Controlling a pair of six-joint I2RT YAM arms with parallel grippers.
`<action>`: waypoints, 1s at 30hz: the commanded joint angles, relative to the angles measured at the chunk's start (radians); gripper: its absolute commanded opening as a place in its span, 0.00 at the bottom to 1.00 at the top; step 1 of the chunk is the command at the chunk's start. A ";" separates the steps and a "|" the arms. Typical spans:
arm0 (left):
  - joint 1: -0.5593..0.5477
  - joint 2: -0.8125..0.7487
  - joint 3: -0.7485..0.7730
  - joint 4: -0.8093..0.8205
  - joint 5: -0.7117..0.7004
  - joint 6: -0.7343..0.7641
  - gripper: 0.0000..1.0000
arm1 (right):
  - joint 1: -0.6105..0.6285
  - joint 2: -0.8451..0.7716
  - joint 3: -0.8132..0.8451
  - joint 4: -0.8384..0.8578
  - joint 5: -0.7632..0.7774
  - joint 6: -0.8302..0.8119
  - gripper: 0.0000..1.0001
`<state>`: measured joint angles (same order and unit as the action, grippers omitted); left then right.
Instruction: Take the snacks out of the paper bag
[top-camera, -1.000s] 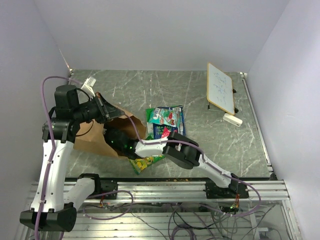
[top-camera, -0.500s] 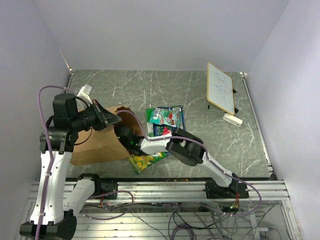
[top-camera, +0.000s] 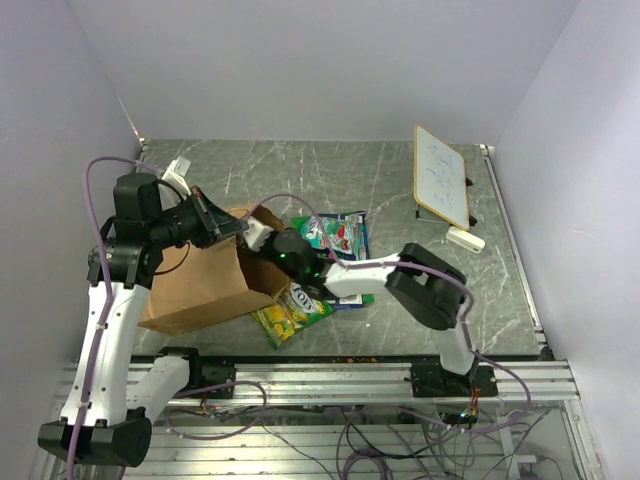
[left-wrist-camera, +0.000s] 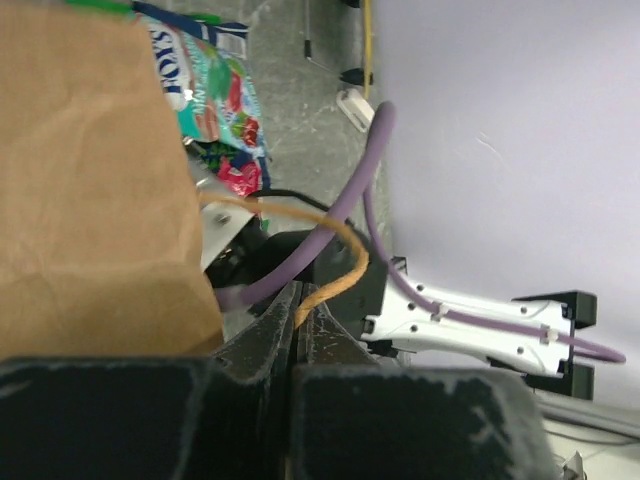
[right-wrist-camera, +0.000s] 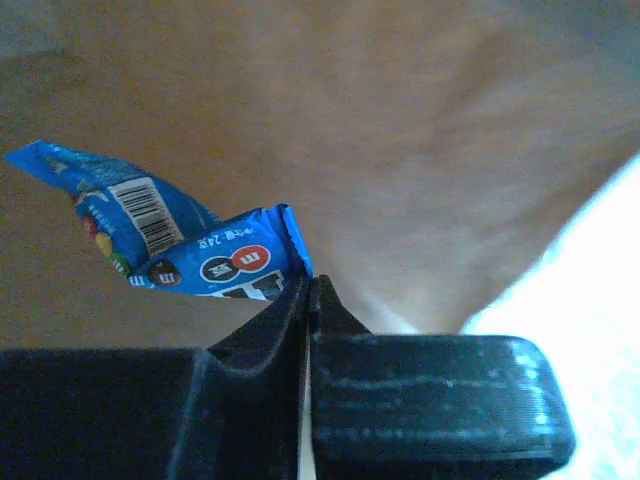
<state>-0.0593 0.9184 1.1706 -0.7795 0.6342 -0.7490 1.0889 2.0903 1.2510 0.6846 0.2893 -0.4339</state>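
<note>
The brown paper bag (top-camera: 195, 285) lies on its side, mouth facing right. My left gripper (top-camera: 222, 228) is shut on the bag's thin paper handle (left-wrist-camera: 338, 268), jaws pressed together on the cord (left-wrist-camera: 300, 300). My right gripper (top-camera: 258, 243) reaches into the bag's mouth. In the right wrist view it (right-wrist-camera: 308, 285) is shut on the corner of a blue snack packet (right-wrist-camera: 200, 258), with brown paper all around. On the table beside the bag lie a teal-green packet (top-camera: 335, 232) and a yellow-green packet (top-camera: 290, 310).
A white framed board (top-camera: 441, 175) leans at the back right, with a small white block (top-camera: 465, 238) in front of it. The right arm (top-camera: 425, 285) stretches across the packets on the table. The metal rail (top-camera: 330, 375) runs along the near edge.
My right gripper went from open to shut inside the bag. The right arm's elbow swung out to the right. The left arm stayed nearly still, holding the bag's mouth by the handle.
</note>
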 joint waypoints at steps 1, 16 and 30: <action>-0.001 0.030 -0.003 0.096 0.010 0.036 0.07 | -0.033 -0.173 -0.129 0.122 0.017 0.022 0.00; -0.001 0.071 -0.004 0.096 0.011 0.059 0.07 | -0.116 -0.525 -0.445 0.055 -0.170 0.124 0.00; 0.001 0.145 0.114 0.110 -0.089 0.002 0.07 | -0.201 -1.001 -0.485 -0.488 -0.056 0.154 0.00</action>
<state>-0.0624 1.0424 1.2182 -0.7254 0.5888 -0.7197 0.8921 1.1694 0.7303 0.4084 0.1658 -0.3103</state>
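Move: The right hand, holding the blue M&M's packet just inside the paper bag's mouth, has the flat snack pile about 19 cm to its right, some 5 cm nearer the base and roughly 11 cm lower. The bag's body lies about 9 cm to its left and 10 cm back; the yellow-green chip bag about 10 cm right, 18 cm back and 11 cm lower. From the left hand, the pile is roughly 20 cm right, 4 cm ahead and 30 cm below. The right hand keeps its fingers shut on the end of the blue packet and draws it out of the paper bag's mouth, going about 20 cm to the right while rising some 13 cm and easing slightly back, its left side rolling up about 10 degrees, until it is high over the snack pile. Meanwhile the left hand keeps its pinch on the bag's twine handle, holding the bag up by it as it drifts nearly 4 cm forward. ##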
